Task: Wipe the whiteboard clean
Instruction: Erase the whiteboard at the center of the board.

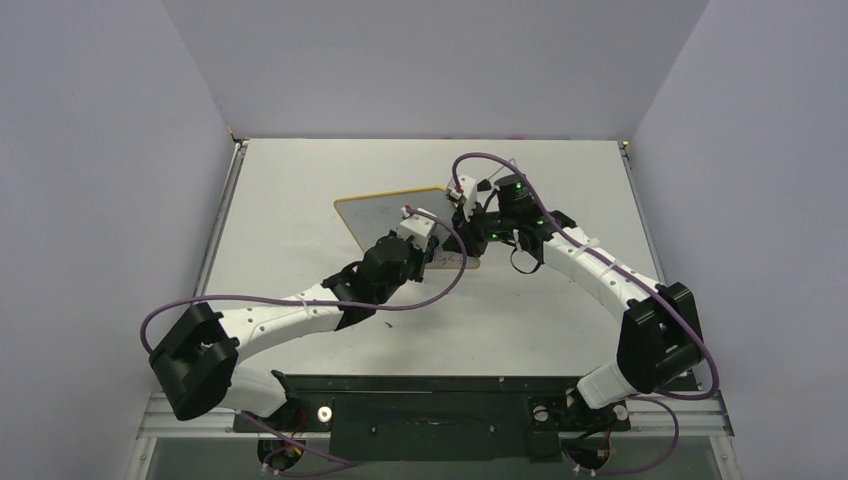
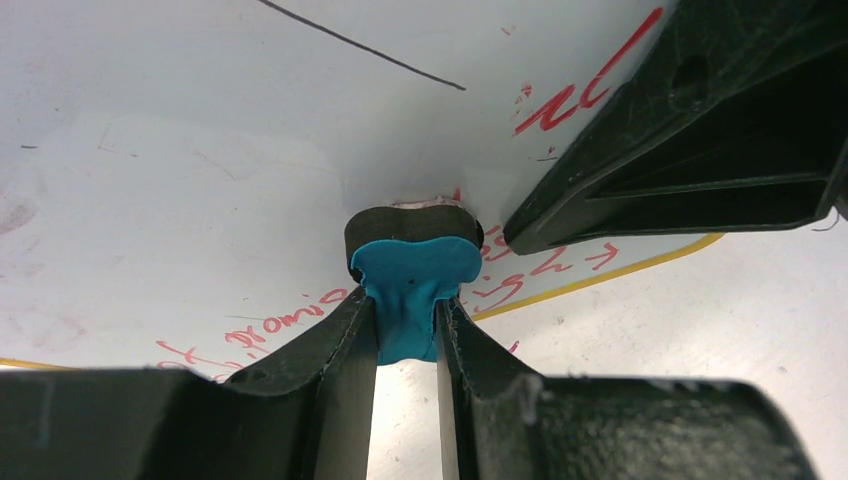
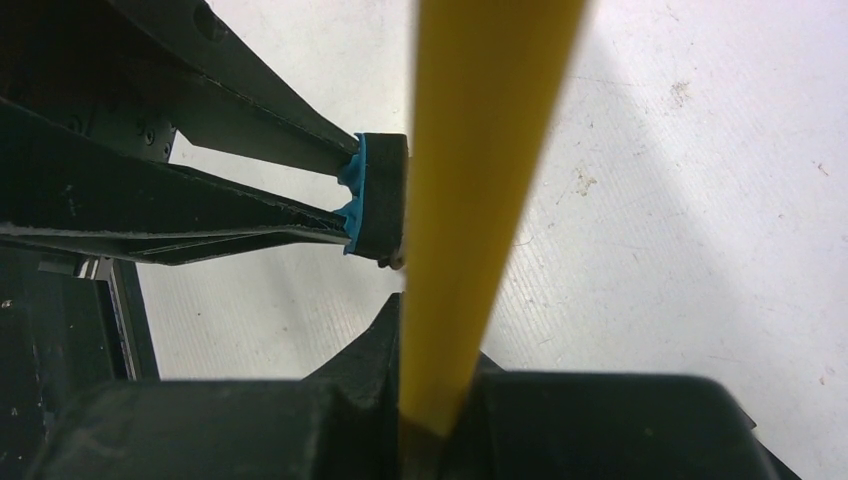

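The whiteboard [image 1: 385,213] stands tilted near the table's middle, its face [image 2: 200,150] filling the left wrist view. Red handwriting [image 2: 290,320] runs along the lower edge and more red marks [image 2: 585,95] sit at the upper right. My left gripper [image 2: 408,310] is shut on the blue-and-black eraser [image 2: 412,270], whose black pad presses against the board. My right gripper [image 3: 440,340] is shut on the board's yellowish frame edge [image 3: 480,180] at its right side [image 1: 468,215]. The eraser [image 3: 378,195] also shows beside that edge. My left gripper [image 1: 430,237] is at the board's lower right part.
A thin black line [image 2: 360,45] crosses the board's upper area. The white table [image 1: 290,200] is walled on three sides. A black rail [image 1: 430,385] with both arm bases runs along the near edge. A right finger [image 2: 700,130] sits close to the eraser.
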You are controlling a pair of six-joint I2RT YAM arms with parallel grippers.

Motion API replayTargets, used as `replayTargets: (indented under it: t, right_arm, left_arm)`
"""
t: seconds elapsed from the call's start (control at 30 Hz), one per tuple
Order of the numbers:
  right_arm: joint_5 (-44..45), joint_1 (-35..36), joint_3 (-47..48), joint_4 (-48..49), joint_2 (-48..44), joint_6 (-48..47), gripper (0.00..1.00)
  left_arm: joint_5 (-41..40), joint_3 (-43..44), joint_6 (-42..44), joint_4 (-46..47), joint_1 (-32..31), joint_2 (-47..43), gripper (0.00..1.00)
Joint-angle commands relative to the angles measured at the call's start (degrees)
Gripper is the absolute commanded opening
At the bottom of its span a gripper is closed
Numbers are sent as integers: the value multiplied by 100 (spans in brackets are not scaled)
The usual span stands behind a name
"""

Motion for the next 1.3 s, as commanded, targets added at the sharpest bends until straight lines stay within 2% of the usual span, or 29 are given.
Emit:
replayTargets:
  t: [0.0, 0.13, 0.23, 0.37, 0.47, 0.6, 1.03, 1.1, 1.2, 1.27]
  right_arm:
    - [-418, 202, 66, -520, -18, -73, 0]
    - [-423, 196, 61, -521, -17, -64, 0]
    - [-441, 188, 58, -527, -6, -60, 0]
    - [-453, 198, 57, -523, -15, -65, 0]
    - [-467, 192, 58, -520, -32, -64, 0]
    - [-477, 185, 60, -521, -37, -68, 0]
    - [-514, 158, 67, -516, -5, -22, 0]
    - [-533, 119, 66, -506, -10, 6, 0]
    - [-557, 58, 52, -486, -6, 22, 0]
    - [-559, 16, 49, -490, -4, 35, 0]
  left_arm:
    - [-43, 554, 176, 156, 4, -42, 0]
    - [-678, 1077, 284, -156, -399, 323, 0]
    - [-1723, 1545, 310, -462, -605, 676, 0]
    - [-2630, 1837, 207, -744, -698, 940, 0]
    - [-2942, 1840, 158, -735, -622, 926, 0]
    - [-2958, 1736, 98, -713, -384, 755, 0]
    - [-1632, 633, -345, -270, 379, -73, 0]
    - [-1236, 337, -359, -68, 451, -409, 0]
    - [-82, -120, -418, 131, 560, -904, 0]
    - [613, -414, -674, -102, 717, -1325, 0]
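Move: Just ahead of the left hand, which holds the blue eraser, the whiteboard's middle lies about 4 cm forward, 4 cm to its left and 1 cm higher. The right fingertips on the board's right edge are roughly 5 cm to the left hand's right, level fore and aft and in height. The board's upper left corner stands some 18 cm left and 8 cm forward, about 4 cm up. From the right hand, the board's middle lies about 9 cm left and 3 cm forward, at nearly the same height. Sweeping the eraser across the middle of the board, the left hand first edges a little right and up beside the right fingertips, then swings left about 8 cm while going forward and slightly up, and finally draws back about 2 cm. Its wrist turns some 20 degrees counter-clockwise, then eases off. The fingers keep their pinch, the eraser's pad against the board's face; the right hand keeps gripping the right edge, nearly still. ##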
